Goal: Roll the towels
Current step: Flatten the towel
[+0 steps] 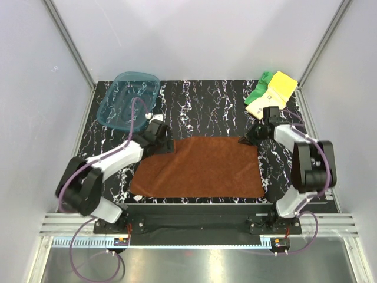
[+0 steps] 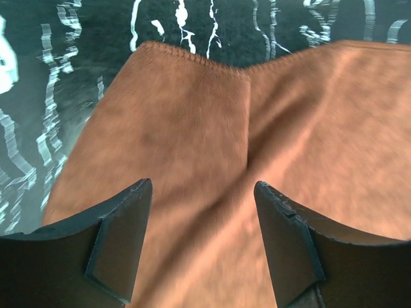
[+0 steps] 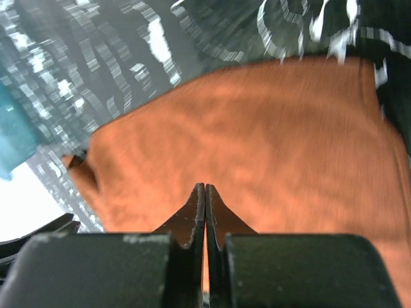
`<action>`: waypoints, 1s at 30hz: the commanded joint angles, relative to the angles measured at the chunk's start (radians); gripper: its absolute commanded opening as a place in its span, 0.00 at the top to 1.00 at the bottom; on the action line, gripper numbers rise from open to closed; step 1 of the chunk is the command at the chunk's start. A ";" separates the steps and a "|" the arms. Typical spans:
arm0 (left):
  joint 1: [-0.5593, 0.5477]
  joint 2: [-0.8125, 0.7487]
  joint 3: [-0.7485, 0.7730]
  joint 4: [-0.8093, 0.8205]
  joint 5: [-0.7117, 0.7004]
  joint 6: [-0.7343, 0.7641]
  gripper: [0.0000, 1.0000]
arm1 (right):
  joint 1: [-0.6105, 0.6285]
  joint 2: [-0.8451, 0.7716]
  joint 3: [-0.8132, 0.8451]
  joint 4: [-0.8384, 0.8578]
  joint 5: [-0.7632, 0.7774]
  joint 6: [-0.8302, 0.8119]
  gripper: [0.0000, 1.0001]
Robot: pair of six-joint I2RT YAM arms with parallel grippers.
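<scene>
A rust-brown towel [image 1: 197, 168] lies spread flat in the middle of the table. My left gripper [image 1: 166, 143] hangs over its far left corner. In the left wrist view its jaws stand open [image 2: 202, 192] above the brown cloth [image 2: 192, 115], which has a crease running down the middle. My right gripper [image 1: 246, 140] is at the far right corner. Its jaws are shut [image 3: 205, 186] over the brown towel [image 3: 276, 128], and no cloth shows between the tips. A green towel [image 1: 262, 87] and a pale yellow towel [image 1: 277, 91] lie crumpled together at the far right corner of the table.
A translucent teal tray [image 1: 126, 100] stands at the far left of the black marbled table [image 1: 206, 106], just behind my left gripper. Its edge shows in the right wrist view [image 3: 13, 128]. White walls and metal posts close in the table on three sides.
</scene>
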 commanded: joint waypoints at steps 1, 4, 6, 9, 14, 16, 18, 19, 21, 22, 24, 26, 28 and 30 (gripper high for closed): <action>0.029 0.090 0.029 0.169 0.033 -0.008 0.31 | -0.001 0.128 0.081 0.157 -0.049 -0.001 1.00; 0.073 0.174 0.042 0.195 0.051 -0.019 0.31 | -0.004 0.229 0.125 0.144 -0.032 -0.026 1.00; 0.092 0.201 0.040 0.208 0.050 -0.019 0.31 | -0.019 0.265 0.129 0.141 -0.018 -0.028 1.00; 0.131 0.239 0.025 0.224 0.056 -0.011 0.31 | -0.071 0.303 0.110 0.144 -0.004 -0.026 1.00; 0.174 0.241 -0.009 0.229 0.010 0.000 0.31 | -0.113 0.288 0.089 0.140 -0.023 -0.018 1.00; 0.191 0.247 -0.003 0.202 -0.009 0.006 0.30 | -0.116 0.254 0.089 0.095 0.014 -0.031 1.00; 0.199 0.250 0.003 0.204 -0.004 0.012 0.30 | -0.122 0.233 0.087 0.062 0.059 -0.047 1.00; 0.199 0.251 0.008 0.201 0.002 0.015 0.29 | -0.128 0.222 0.087 0.055 0.063 -0.049 1.00; 0.199 0.250 0.016 0.212 0.011 0.020 0.27 | -0.130 0.228 0.096 0.045 0.050 -0.063 1.00; 0.199 0.247 0.014 0.221 0.033 0.021 0.25 | -0.130 0.230 0.099 0.045 0.038 -0.063 1.00; 0.197 0.233 0.026 0.238 0.076 0.032 0.18 | -0.130 0.236 0.099 0.049 0.016 -0.061 1.00; 0.196 0.216 0.045 0.225 0.108 0.041 0.13 | -0.128 0.228 0.096 0.052 0.011 -0.057 0.95; 0.175 0.169 0.062 0.196 0.107 0.041 0.05 | -0.130 0.210 0.113 0.043 0.008 -0.078 0.77; 0.142 0.130 0.062 0.156 0.088 0.037 0.02 | -0.128 0.182 0.138 0.000 0.016 -0.106 0.48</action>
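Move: The brown towel lies wrinkled about 6 cm below both hands. Its far left corner is some 7 cm ahead and 5 cm left of the left hand; its far right corner is about 5 cm ahead and 6 cm right of the right hand. From the left hand the blue bin stands roughly 22 cm ahead and 16 cm left. From the right hand the yellow cloth lies about 21 cm ahead and 13 cm right. Down and forward, both hands drop about 6 cm onto the towel's far edge, then sweep apart, 4 to 5 cm each, towards its far corners: the left with fingers part-open and turning some 10 degrees counter-clockwise, the right with fingertips shut, pressing on the cloth. Both finish by opening, the left wide and the right partway, and starting to rise. ##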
